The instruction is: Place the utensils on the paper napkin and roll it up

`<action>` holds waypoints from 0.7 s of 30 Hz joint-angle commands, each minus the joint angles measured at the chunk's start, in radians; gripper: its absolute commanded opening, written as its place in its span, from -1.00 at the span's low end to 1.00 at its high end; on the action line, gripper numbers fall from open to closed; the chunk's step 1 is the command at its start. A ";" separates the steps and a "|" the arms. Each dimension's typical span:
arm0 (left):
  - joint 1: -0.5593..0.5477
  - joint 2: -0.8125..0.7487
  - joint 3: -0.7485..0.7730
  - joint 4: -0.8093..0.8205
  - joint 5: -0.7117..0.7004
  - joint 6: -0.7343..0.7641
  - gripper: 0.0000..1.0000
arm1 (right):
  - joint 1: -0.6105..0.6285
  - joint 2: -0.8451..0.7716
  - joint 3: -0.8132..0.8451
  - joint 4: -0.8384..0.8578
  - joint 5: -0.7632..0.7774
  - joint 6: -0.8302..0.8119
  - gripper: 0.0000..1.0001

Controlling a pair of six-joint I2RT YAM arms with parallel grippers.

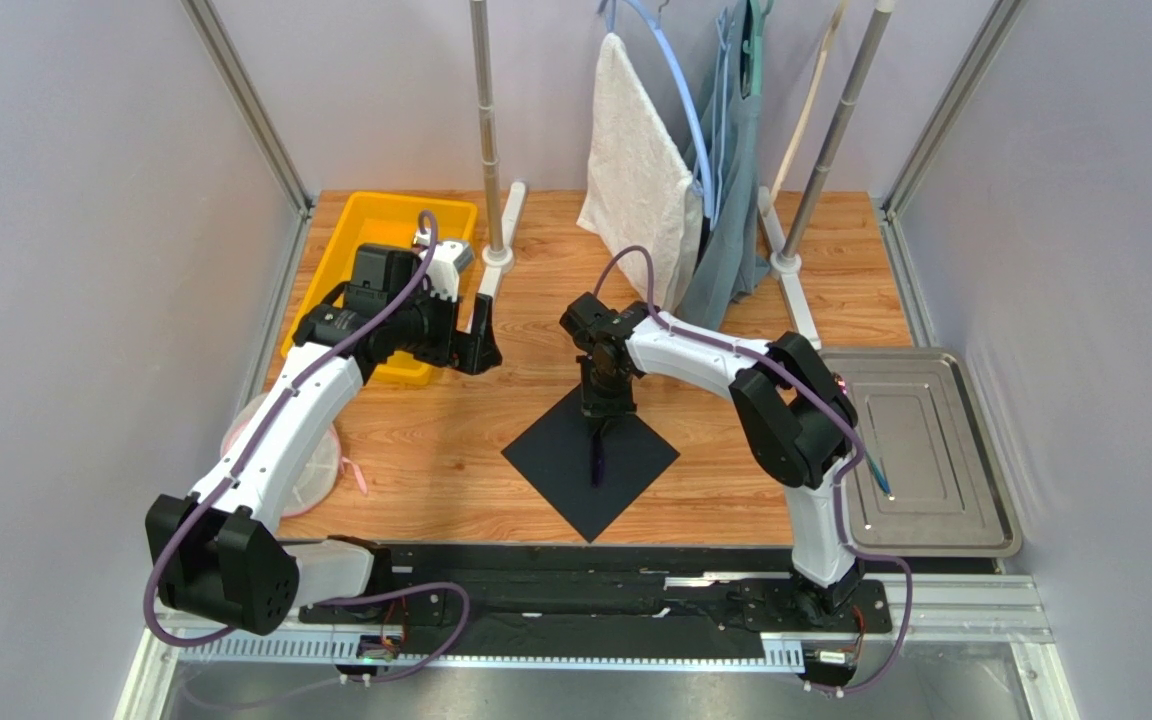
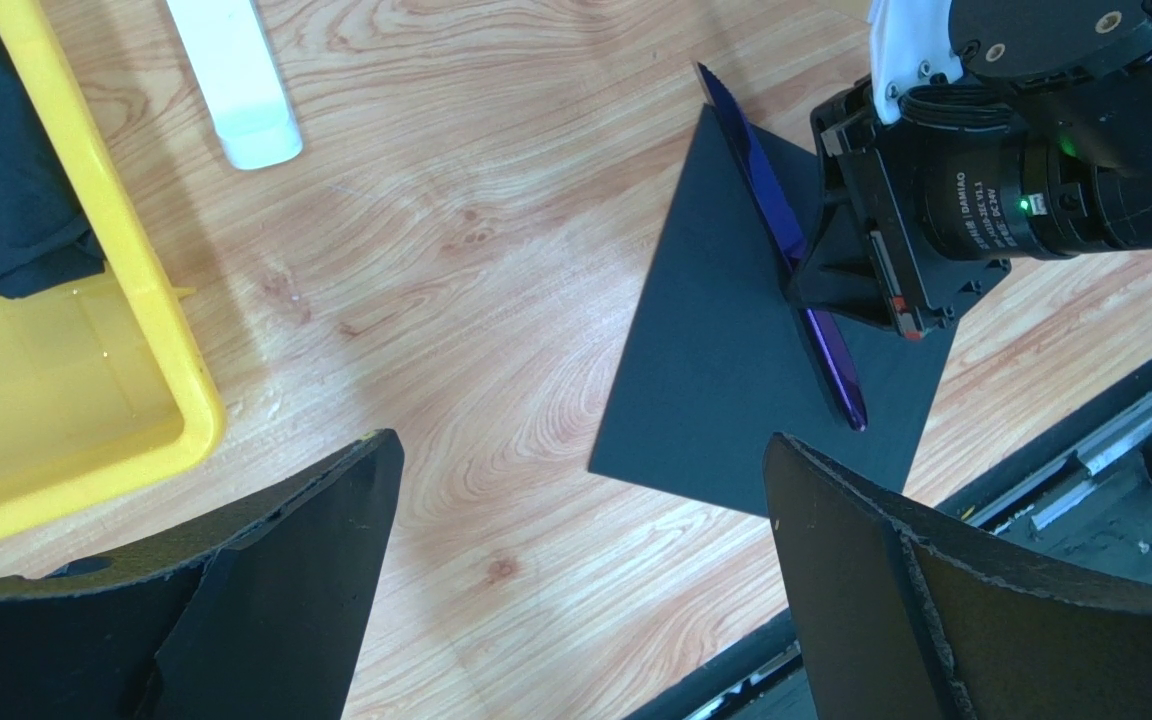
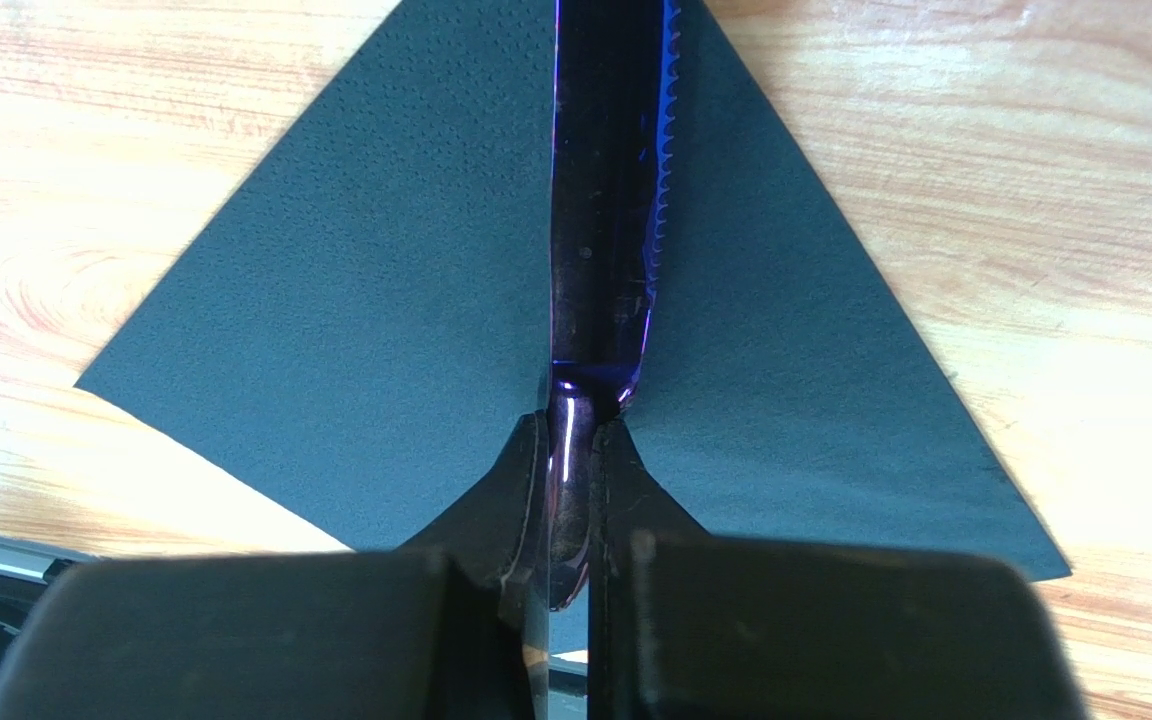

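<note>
The black paper napkin (image 1: 552, 450) lies as a diamond on the wooden table, also in the left wrist view (image 2: 717, 375) and the right wrist view (image 3: 387, 330). My right gripper (image 1: 602, 408) (image 3: 575, 428) is shut on the handle of a shiny purple knife (image 3: 608, 195). The serrated blade (image 2: 760, 165) runs along the napkin's diagonal; I cannot tell whether it touches the sheet. A thin blue utensil (image 1: 878, 470) lies on the grey tray. My left gripper (image 1: 480, 348) (image 2: 579, 465) hangs open and holds nothing, beside the yellow bin, left of the napkin.
The yellow bin (image 1: 342, 240) at the back left holds a dark cloth (image 2: 4, 165). A white towel (image 1: 639, 165) and a grey-blue garment (image 1: 732, 150) hang on the rear rack. The metal tray (image 1: 973, 450) sits at the right. A white round fabric piece with a pink edge lies under the left arm.
</note>
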 commanded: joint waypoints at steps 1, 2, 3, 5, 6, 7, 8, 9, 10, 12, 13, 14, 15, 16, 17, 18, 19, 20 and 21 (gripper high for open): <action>0.003 -0.010 0.020 0.030 0.012 -0.012 0.98 | 0.011 -0.019 -0.005 0.006 0.010 0.025 -1.00; 0.003 -0.010 0.020 0.032 0.014 -0.009 0.98 | 0.011 -0.021 -0.008 0.007 0.010 0.025 -1.00; 0.003 -0.010 0.020 0.030 0.012 -0.011 0.98 | 0.011 -0.019 -0.009 0.007 0.008 0.028 -1.00; 0.003 -0.011 0.018 0.030 0.012 -0.008 0.98 | 0.011 -0.014 -0.011 0.012 0.002 0.027 -1.00; 0.003 -0.011 0.017 0.029 0.011 -0.008 0.98 | 0.011 -0.011 -0.009 0.015 -0.002 0.025 -1.00; 0.003 -0.011 0.017 0.029 0.014 -0.008 0.98 | 0.011 -0.007 -0.008 0.015 -0.004 0.025 -1.00; 0.003 -0.010 0.017 0.030 0.014 -0.008 0.98 | 0.012 -0.001 -0.008 0.015 -0.006 0.024 -1.00; 0.003 -0.010 0.018 0.030 0.014 -0.008 0.98 | 0.011 0.002 -0.005 0.015 -0.009 0.024 -0.99; 0.003 -0.011 0.018 0.030 0.014 -0.008 0.98 | 0.011 0.004 -0.005 0.015 -0.009 0.022 -0.90; 0.003 -0.013 0.017 0.032 0.012 -0.008 0.98 | 0.011 0.006 -0.005 0.015 -0.013 0.022 -0.75; 0.003 -0.013 0.015 0.030 0.012 -0.008 0.98 | 0.011 0.007 -0.005 0.015 -0.016 0.022 -0.71; 0.003 -0.013 0.014 0.030 0.012 -0.008 0.98 | 0.011 0.007 -0.005 0.015 -0.016 0.024 -0.65; 0.003 -0.014 0.014 0.030 0.009 -0.009 0.98 | 0.011 0.007 -0.005 0.015 -0.018 0.027 -0.53; 0.003 -0.014 0.014 0.030 0.009 -0.006 0.98 | 0.011 0.009 -0.005 0.015 -0.019 0.028 -0.51; 0.003 -0.014 0.014 0.029 0.012 -0.006 0.98 | 0.009 0.010 -0.006 0.015 -0.019 0.030 -0.49; 0.003 -0.014 0.014 0.029 0.009 -0.006 0.98 | 0.008 0.009 -0.008 0.016 -0.018 0.031 -0.39; 0.003 -0.013 0.014 0.029 0.011 -0.006 0.98 | 0.011 0.007 -0.008 0.016 -0.018 0.034 -0.30; 0.003 -0.013 0.014 0.029 0.011 -0.006 0.98 | 0.008 0.004 -0.008 0.015 -0.019 0.034 -0.27; 0.003 -0.014 0.014 0.029 0.009 -0.008 0.98 | 0.009 0.001 -0.005 0.015 -0.018 0.034 -0.20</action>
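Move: At the knife's handle, the right hand already grips it low over the black napkin, its middle about 2 cm ahead of the hand, level left-right and 1 cm below. The napkin's middle is roughly 2 cm back, 1 cm left and 2 cm below; the yellow box stands some 23 cm ahead and 31 cm left. From the idle left hand, the knife is about 5 cm back, 13 cm right and 18 cm below. Easing the pinched knife back towards the robot by about half a centimetre and a touch down onto the napkin, the right hand then all but stops and opens its fingers to roughly a third, letting go of the handle; it stays low over the knife, the fingers standing either side of it, without turning. ##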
